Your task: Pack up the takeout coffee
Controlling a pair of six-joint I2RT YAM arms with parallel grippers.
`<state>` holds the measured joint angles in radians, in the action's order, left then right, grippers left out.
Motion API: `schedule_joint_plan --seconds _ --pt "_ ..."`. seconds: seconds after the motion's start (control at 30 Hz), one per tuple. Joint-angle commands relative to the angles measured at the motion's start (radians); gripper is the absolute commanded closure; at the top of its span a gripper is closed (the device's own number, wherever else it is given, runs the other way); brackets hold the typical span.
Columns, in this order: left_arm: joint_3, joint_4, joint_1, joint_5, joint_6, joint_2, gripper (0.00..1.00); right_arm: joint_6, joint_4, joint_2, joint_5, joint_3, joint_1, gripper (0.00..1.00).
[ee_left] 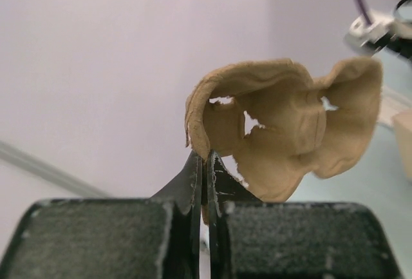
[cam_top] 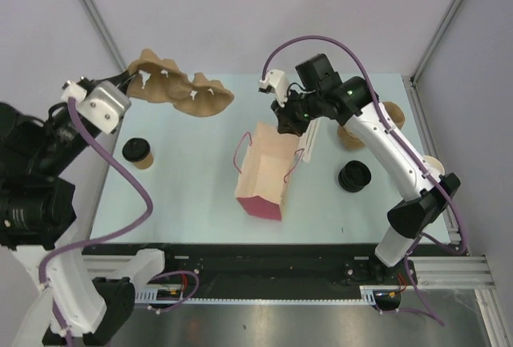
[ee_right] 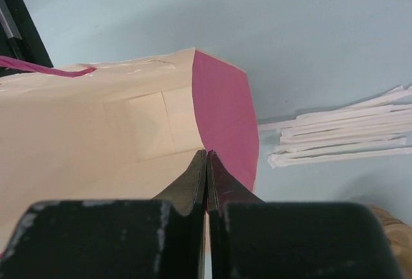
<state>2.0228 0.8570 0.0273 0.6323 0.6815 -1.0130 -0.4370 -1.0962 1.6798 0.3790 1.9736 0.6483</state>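
The takeout coffee (cam_top: 138,153), a small brown cup with a black lid, stands on the left of the pale blue table, apart from both grippers. My left gripper (cam_top: 132,82) (ee_left: 206,156) is shut on the rim of a brown pulp cup carrier (cam_top: 180,90) (ee_left: 283,131) and holds it in the air above the table's far left. My right gripper (cam_top: 287,123) (ee_right: 207,155) is shut on the mouth edge of a cream and magenta paper bag (cam_top: 268,175) (ee_right: 96,124). The bag's inside shows nothing in it.
White wrapped straws (cam_top: 311,139) (ee_right: 341,134) lie just right of the bag. A pile of black lids (cam_top: 354,175) sits further right. Brown pulp cup carriers lie behind the right arm. The table edge (cam_top: 240,239) runs in front of the arm bases.
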Motion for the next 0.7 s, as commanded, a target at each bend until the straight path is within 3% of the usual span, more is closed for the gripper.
schedule_joint_plan --seconds 0.0,0.17,0.33,0.43,0.67 --pt "0.091 -0.012 -0.113 -0.005 -0.06 -0.108 1.0 0.021 0.022 0.026 0.021 0.041 -0.01 1.0" --pt "0.177 0.056 -0.396 -0.179 0.041 -0.186 1.0 0.03 0.032 0.041 0.034 0.05 -0.035 1.0" --pt "0.142 0.097 -0.634 -0.364 0.157 -0.226 1.0 0.044 0.021 0.07 0.064 0.1 -0.058 1.0" --pt "0.093 0.088 -0.74 -0.453 0.213 -0.222 1.0 0.038 0.013 0.074 0.069 0.117 -0.061 1.0" --pt "0.059 0.108 -0.849 -0.546 0.26 -0.23 1.0 0.046 0.01 0.074 0.08 0.116 -0.058 1.0"
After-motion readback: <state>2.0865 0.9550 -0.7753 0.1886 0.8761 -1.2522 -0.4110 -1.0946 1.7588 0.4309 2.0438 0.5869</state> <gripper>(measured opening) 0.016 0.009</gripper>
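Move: The left hand, high up and already gripping one end of the brown cup carrier, is bound for the open bag: the bag's middle is about 20 cm to its right, 3 cm ahead and 43 cm below. The lidded coffee cup is about 16 cm to its left, 14 cm ahead and 50 cm below. From the right hand, already at the far right corner of the bag's rim, the bag's middle is 7 cm back, 3 cm left and 15 cm below, with the white straws 10 cm ahead, 7 cm right and 28 cm below. The left hand carries the cup carrier some 14 cm to the right towards the bag's open mouth, at first edging forward and nearly level, then sinking about 5 cm, while the wrist swings about 20 degrees clockwise and its left side rolls up a little, the fingers staying shut on the carrier's end. Meanwhile the right hand keeps its closed fingers at the bag's far rim corner and draws the corner about 2.5 cm forward, dipping slightly on the way and coming most of the way back up. ##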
